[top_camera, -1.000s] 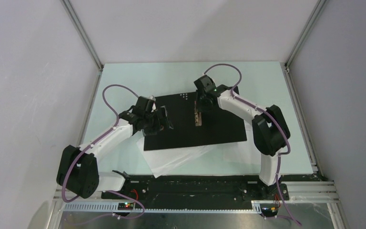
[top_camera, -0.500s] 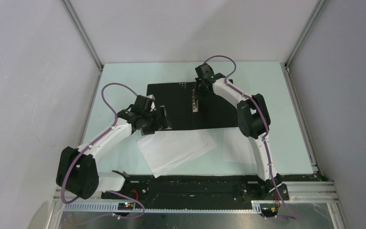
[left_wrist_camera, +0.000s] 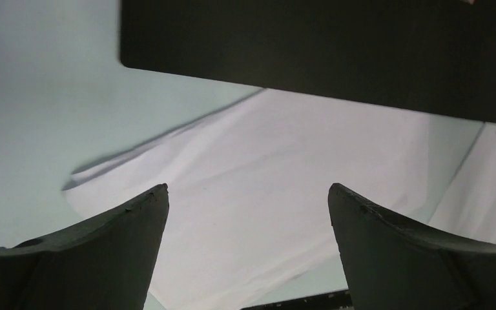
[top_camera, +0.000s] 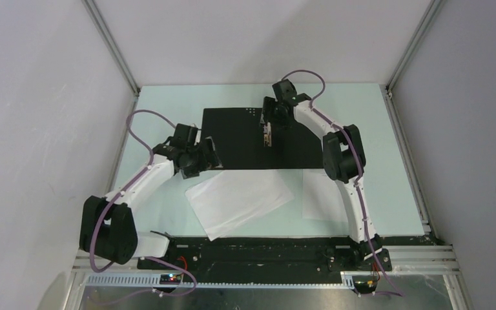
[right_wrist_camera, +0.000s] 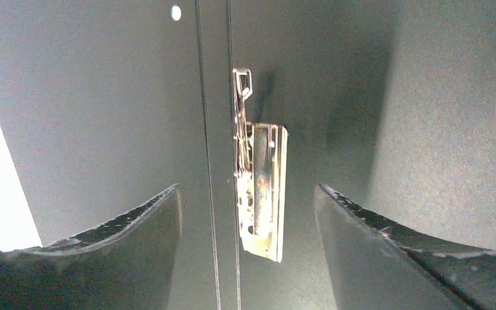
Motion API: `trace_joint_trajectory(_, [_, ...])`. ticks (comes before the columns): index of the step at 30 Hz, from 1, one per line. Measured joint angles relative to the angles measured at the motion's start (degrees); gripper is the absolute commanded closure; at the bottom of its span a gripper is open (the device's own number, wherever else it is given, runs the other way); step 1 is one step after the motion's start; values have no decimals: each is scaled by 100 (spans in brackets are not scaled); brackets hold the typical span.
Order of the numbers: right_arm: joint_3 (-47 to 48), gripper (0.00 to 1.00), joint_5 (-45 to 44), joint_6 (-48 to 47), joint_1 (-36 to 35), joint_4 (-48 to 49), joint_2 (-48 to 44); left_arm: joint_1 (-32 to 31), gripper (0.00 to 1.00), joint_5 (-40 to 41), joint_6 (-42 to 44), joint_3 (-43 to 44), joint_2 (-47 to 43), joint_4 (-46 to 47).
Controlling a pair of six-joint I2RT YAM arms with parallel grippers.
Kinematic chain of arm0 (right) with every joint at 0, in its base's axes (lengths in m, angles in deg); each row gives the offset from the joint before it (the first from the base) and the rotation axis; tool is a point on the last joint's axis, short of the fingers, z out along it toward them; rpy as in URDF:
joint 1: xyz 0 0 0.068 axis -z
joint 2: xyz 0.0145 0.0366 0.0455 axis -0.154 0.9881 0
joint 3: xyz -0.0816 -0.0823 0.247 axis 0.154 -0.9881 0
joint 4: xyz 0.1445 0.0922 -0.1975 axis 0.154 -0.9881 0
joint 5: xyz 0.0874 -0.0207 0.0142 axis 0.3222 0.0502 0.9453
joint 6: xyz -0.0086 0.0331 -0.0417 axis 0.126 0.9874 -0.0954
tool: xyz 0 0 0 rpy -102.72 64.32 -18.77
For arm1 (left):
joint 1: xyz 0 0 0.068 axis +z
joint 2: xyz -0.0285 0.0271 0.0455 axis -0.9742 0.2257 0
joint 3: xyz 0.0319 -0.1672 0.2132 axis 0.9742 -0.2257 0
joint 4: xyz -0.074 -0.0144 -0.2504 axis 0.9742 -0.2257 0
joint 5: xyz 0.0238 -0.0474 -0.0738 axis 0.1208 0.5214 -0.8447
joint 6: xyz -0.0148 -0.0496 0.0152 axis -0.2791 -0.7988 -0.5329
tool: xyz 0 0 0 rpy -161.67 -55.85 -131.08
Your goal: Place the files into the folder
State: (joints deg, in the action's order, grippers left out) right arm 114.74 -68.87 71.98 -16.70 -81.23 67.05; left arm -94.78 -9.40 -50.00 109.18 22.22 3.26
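The folder (top_camera: 232,139) lies open on the table with its black inside up and its metal clip (top_camera: 268,137) along the spine. My right gripper (top_camera: 268,124) hovers right above that clip (right_wrist_camera: 259,194), jaws open on either side of it and not touching it. Two white files lie in front of the folder: a crumpled, angled sheet (top_camera: 239,200) and a flatter sheet (top_camera: 315,194) partly behind the right arm. My left gripper (top_camera: 206,157) is open at the folder's near left corner (left_wrist_camera: 168,45), over the angled sheet (left_wrist_camera: 252,155), with nothing between its fingers.
The pale green table (top_camera: 168,103) is enclosed by grey walls with metal corner posts (top_camera: 113,48). A black base rail (top_camera: 258,248) runs along the near edge. The second sheet's edge (left_wrist_camera: 491,187) shows at the right of the left wrist view.
The right gripper dragged the folder toward the back by its clip, uncovering more of both sheets, then opened off the clip. The left gripper drew back slightly to the left.
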Motion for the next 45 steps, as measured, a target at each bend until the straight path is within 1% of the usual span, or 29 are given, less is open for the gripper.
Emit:
trace_joint_trajectory(2, [-192, 17, 0, 22, 2, 26, -149, 107, 2, 186, -35, 0, 46, 7])
trace_joint_trajectory(4, [-752, 15, 15, 96, 2, 90, -557, 205, 2, 350, -85, -2, 85, 44])
trace_joint_trajectory(6, [-1709, 12, 85, 271, -9, 232, -1294, 286, 2, 468, -138, -20, 146, 192])
trace_joint_trajectory(9, [-3324, 10, 181, 581, -76, 610, -2710, 350, 2, 549, -173, -129, 282, 514])
trace_joint_trajectory(11, [-4430, 8, 164, 831, -247, 949, -3759, 361, 2, 549, -195, -240, 435, 704])
trace_joint_trajectory(14, [-5825, 5, 109, 1250, -761, 1425, -5012, 361, 2, 555, -197, -424, 603, 914])
trace_joint_trajectory(16, [-6564, 3, 39, 1558, -1163, 1733, -5528, 361, 2, 562, -197, -527, 629, 973])
trace_joint_trajectory(17, [-6942, 1, -28, 1742, -1394, 1864, -5746, 361, 2, 568, -199, -579, 640, 1027])
trace_joint_trajectory(24, [-8937, 0, -776, 2922, -2638, 2728, -6839, 260, 2, 680, -291, -903, 717, 1331])
trace_joint_trajectory(28, [-9490, 1, -1305, 3508, -3075, 3180, -7136, 55, 2, 859, -352, -1019, 743, 1440])
trace_joint_trajectory(32, [-9702, 1, -1738, 3967, -3373, 3486, -7189, -199, 2, 1145, -483, -1043, 780, 1552])
trace_joint_trajectory(34, [-9766, 0, -1895, 4120, -3399, 3620, -7189, -297, 2, 1285, -575, -1080, 780, 1609])
trace_joint_trajectory(39, [-9919, 0, -2039, 4286, -3195, 3884, -7219, -638, 2, 1670, -905, -1226, 719, 1823])
trace_joint_trajectory(45, [-10059, 1, -1965, 4288, -2726, 4059, -7316, -1294, 2, 1770, -1405, -1469, 511, 2050])
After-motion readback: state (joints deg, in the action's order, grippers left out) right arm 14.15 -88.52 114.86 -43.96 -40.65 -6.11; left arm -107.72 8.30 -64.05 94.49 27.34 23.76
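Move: The left hand hovers about 8 cm above the far-left long edge of the white files; their middle lies some 6 cm back and 10 cm to its right, and the open black folder's middle about 18 cm ahead and 18 cm right. From the right hand, low over the folder's clip (about 2 cm back, 2 cm left, 4 cm below), the files lie some 29 cm back and 13 cm left, the printed sheet 24 cm back and 20 cm right. Back towards the robot sweeps the right hand, some 35 cm in a low arch off the folder, opening fully, then easing a few centimetres forward and right beside the files while rolling and turning clockwise. The open left hand shifts slightly forward and left, sinks about 8 cm to the files' far-left edge, then pushes that edge roughly 5 cm rightward. ##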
